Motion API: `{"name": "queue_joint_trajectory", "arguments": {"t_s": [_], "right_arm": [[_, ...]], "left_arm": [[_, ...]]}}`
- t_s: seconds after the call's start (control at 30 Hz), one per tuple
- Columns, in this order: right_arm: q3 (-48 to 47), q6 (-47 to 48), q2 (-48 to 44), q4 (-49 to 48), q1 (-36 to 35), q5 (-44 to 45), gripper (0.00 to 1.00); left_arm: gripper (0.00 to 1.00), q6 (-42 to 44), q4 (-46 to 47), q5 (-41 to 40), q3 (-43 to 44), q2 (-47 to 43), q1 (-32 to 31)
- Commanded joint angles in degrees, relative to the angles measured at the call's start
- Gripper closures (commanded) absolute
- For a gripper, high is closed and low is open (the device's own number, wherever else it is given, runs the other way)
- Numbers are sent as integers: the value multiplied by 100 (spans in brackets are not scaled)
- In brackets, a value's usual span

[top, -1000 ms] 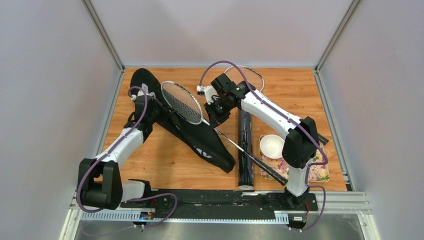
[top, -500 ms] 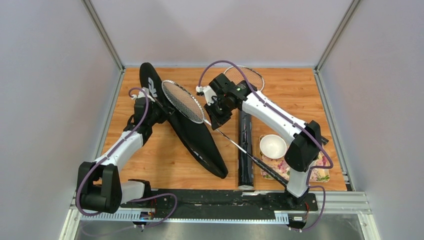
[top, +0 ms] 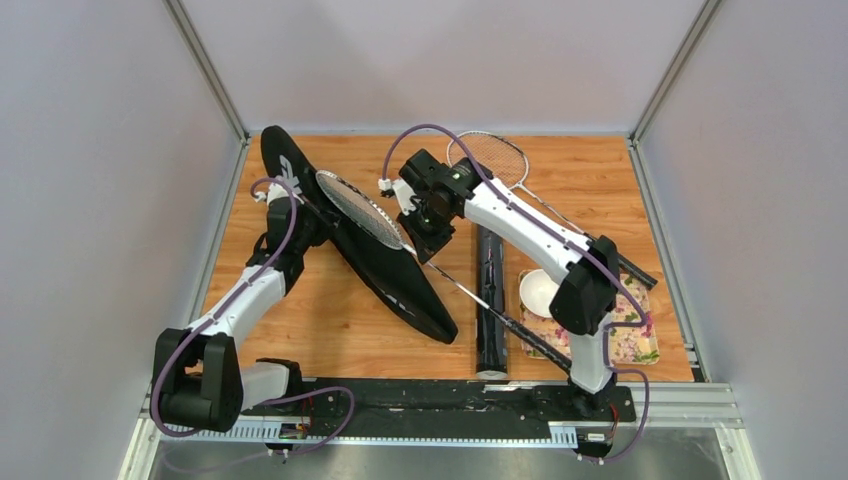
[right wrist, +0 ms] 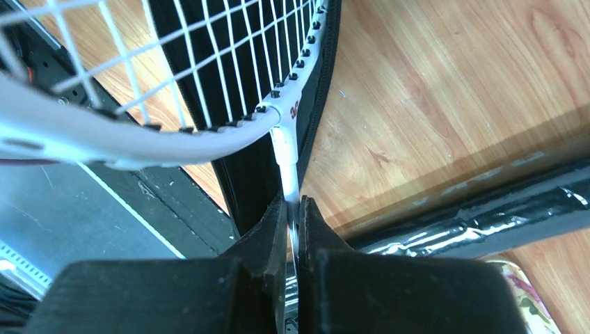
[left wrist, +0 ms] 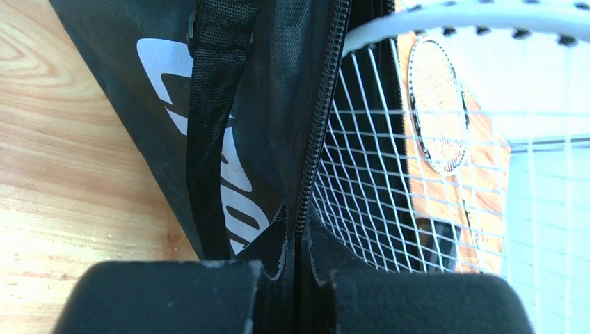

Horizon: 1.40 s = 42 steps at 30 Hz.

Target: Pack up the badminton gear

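Observation:
The black racket bag (top: 385, 265) lies slanted on the left half of the table. My left gripper (top: 300, 218) is shut on the bag's zipper edge (left wrist: 316, 139) and holds the side up. My right gripper (top: 422, 232) is shut on the thin shaft (right wrist: 285, 153) of a silver racket. That racket's strung head (top: 358, 208) sits at the bag's opening, and its black handle (top: 545, 343) trails toward the near right. A second racket (top: 487, 155) lies at the back. The long dark tube (top: 490, 300) lies under the held racket's shaft.
A small white bowl (top: 535, 290) rests on a flower-patterned tray (top: 632, 342) at the near right, partly behind my right arm. The second racket's handle (top: 632, 272) reaches toward the tray. Grey walls close in the table on three sides.
The left gripper has barely moved and still holds the bag. The right gripper has barely moved the racket, so its head still lies over the bag's opening.

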State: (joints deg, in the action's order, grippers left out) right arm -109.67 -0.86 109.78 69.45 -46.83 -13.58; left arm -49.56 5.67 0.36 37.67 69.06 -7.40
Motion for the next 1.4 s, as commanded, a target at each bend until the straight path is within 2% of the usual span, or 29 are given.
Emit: {"name": "queue_joint_trajectory", "arguments": {"t_s": [0.0,0.17,0.53,0.8,0.93,1.0,1.07,1.2,1.23,1.37], "right_arm": [[-950,-371,640,842,-72,-117,100],[-1442,-581,1238,754,-81,-153,100],[-3480,-836,2459,921,7,-557,100],[-3254,-1056,2548,52,25,-541,100],[-3237,-907,2602,96,25,-277,100],[-2931,-985,2470,-437,25,-425,100],[-3042,-1134,2504,-677,33,-487,100],[-3403,-1740,2628,-1475,139,-750,100],[-3360,-2064,2619,-1644,156,-812,100],[-3071,-2251,2514,-2592,253,-1190,100]], "left_arm": [[100,-10,864,85,-154,-235,2],[100,192,953,219,-119,-270,-25],[100,403,962,333,-278,-323,-306],[100,403,954,386,-340,-481,-745],[100,517,848,236,-339,-595,-737],[100,334,830,306,-357,-586,-745],[100,202,874,500,-427,-578,-789],[100,245,672,369,-488,-674,-1035],[100,210,629,368,-532,-692,-1062],[100,131,172,535,-401,-701,-1079]]}}
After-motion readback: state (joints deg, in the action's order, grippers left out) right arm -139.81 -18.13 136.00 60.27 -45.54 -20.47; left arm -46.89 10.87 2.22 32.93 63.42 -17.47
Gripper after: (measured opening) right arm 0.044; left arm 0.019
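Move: The bag's open mouth lies some 16 cm left of the right hand, 9 cm ahead and about 4 cm lower; the shuttlecock tube is about 17 cm right, 10 cm back and 14 cm below. The spare racket's head lies roughly 16 cm right, 25 cm ahead and 17 cm lower. From the left hand, gripping the mouth's edge, the held racket's head is about 5 cm right, 3 cm ahead and near level. Right hand, still pinching the shaft, feeds the racket 15 cm left-forward into the bag; left draws edge 7 cm right. ##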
